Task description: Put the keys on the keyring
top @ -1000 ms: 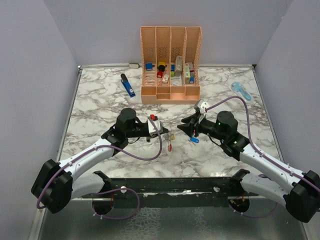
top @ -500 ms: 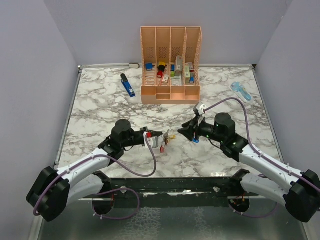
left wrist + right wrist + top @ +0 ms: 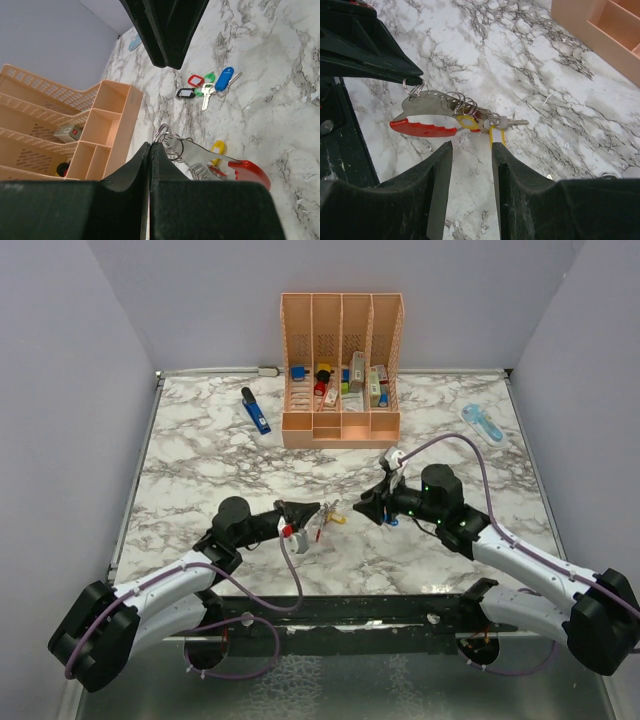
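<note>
My left gripper (image 3: 150, 146) is shut on a small wire ring at the end of the keyring (image 3: 247, 173), a metal oval with one red half. It hangs well above the marble, left of centre (image 3: 316, 522). Several rings and keys with yellow tags (image 3: 466, 121) hang on its metal side (image 3: 427, 103). My right gripper (image 3: 470, 146) is open with bare marble between its fingers, just short of a yellow-tagged key (image 3: 496, 135). A loose bunch of keys (image 3: 207, 85) with red, green, blue and black tags lies on the table under the right gripper (image 3: 392, 520).
A peach slotted organiser (image 3: 342, 370) with small items stands at the back centre. A blue pen-like tool (image 3: 255, 411) lies to its left. A pale blue oblong gadget (image 3: 482, 423) lies at the back right. Grey walls close in three sides.
My left arm has turned its gripper, keeping the keyring in nearly the same place. My right gripper has shifted slightly left and nearer. Neither gripper's opening has changed.
</note>
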`<control>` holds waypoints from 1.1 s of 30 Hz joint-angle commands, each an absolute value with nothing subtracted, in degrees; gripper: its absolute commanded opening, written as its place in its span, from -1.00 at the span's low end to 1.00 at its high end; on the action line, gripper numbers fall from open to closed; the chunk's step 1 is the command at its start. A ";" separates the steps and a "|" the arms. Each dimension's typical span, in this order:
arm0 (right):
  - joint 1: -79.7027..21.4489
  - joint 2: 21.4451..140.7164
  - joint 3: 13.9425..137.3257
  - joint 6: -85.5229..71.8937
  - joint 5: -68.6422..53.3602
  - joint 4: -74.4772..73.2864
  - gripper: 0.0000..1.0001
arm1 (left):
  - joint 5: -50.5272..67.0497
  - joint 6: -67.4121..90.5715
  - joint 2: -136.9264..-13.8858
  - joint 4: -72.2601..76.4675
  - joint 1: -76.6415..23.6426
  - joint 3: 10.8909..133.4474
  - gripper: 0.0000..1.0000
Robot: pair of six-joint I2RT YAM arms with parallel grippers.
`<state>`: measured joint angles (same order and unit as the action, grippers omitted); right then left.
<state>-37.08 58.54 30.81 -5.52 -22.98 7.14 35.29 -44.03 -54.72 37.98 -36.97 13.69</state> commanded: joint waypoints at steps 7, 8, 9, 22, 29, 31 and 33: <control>-39.31 59.92 35.87 -5.17 -25.83 8.88 -0.27 | 37.05 -13.73 -56.20 44.47 -36.83 17.47 -1.00; -39.44 59.79 35.86 -5.30 -26.09 9.11 -0.27 | 36.90 -11.34 -56.44 44.89 -36.83 17.63 -1.00; -39.50 59.75 35.90 -5.48 -26.41 9.14 -0.28 | 36.51 -9.24 -56.69 45.44 -36.83 17.54 -1.00; -40.93 59.50 37.13 -6.45 -29.31 8.26 -0.30 | 35.52 0.33 -58.95 47.92 -36.85 17.59 -1.00; -42.08 61.87 39.41 -4.64 -29.85 5.96 -0.30 | 42.17 -15.88 -59.73 29.70 -36.83 23.93 -1.00; -42.23 62.36 39.98 -3.61 -29.97 4.36 -0.28 | 43.67 -21.22 -59.90 23.22 -36.83 26.42 -1.00; -42.27 62.49 40.51 -2.34 -29.93 2.03 -0.27 | 44.70 -27.17 -60.02 16.31 -36.83 29.30 -1.00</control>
<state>-41.71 61.87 38.33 -5.17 -28.34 6.31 38.96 -13.10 -59.96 32.14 -36.97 22.90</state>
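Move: The top of the keyring, pinched in the left fingertips, lies about 8 cm to the right hand's left, 1 cm back and 2 cm higher. The steel plate hanging from it is some 7 cm left, 1 cm back and 5 cm below; the loose keys on the table lie roughly 7 cm right, 4 cm ahead and 14 cm below. From the left hand, the right fingertips are about 8 cm right, 1 cm ahead and 2 cm lower. Part-open right hand rises and goes left, about 4 cm each, towards the keyring the left brings rightward, rolling 30 degrees. ##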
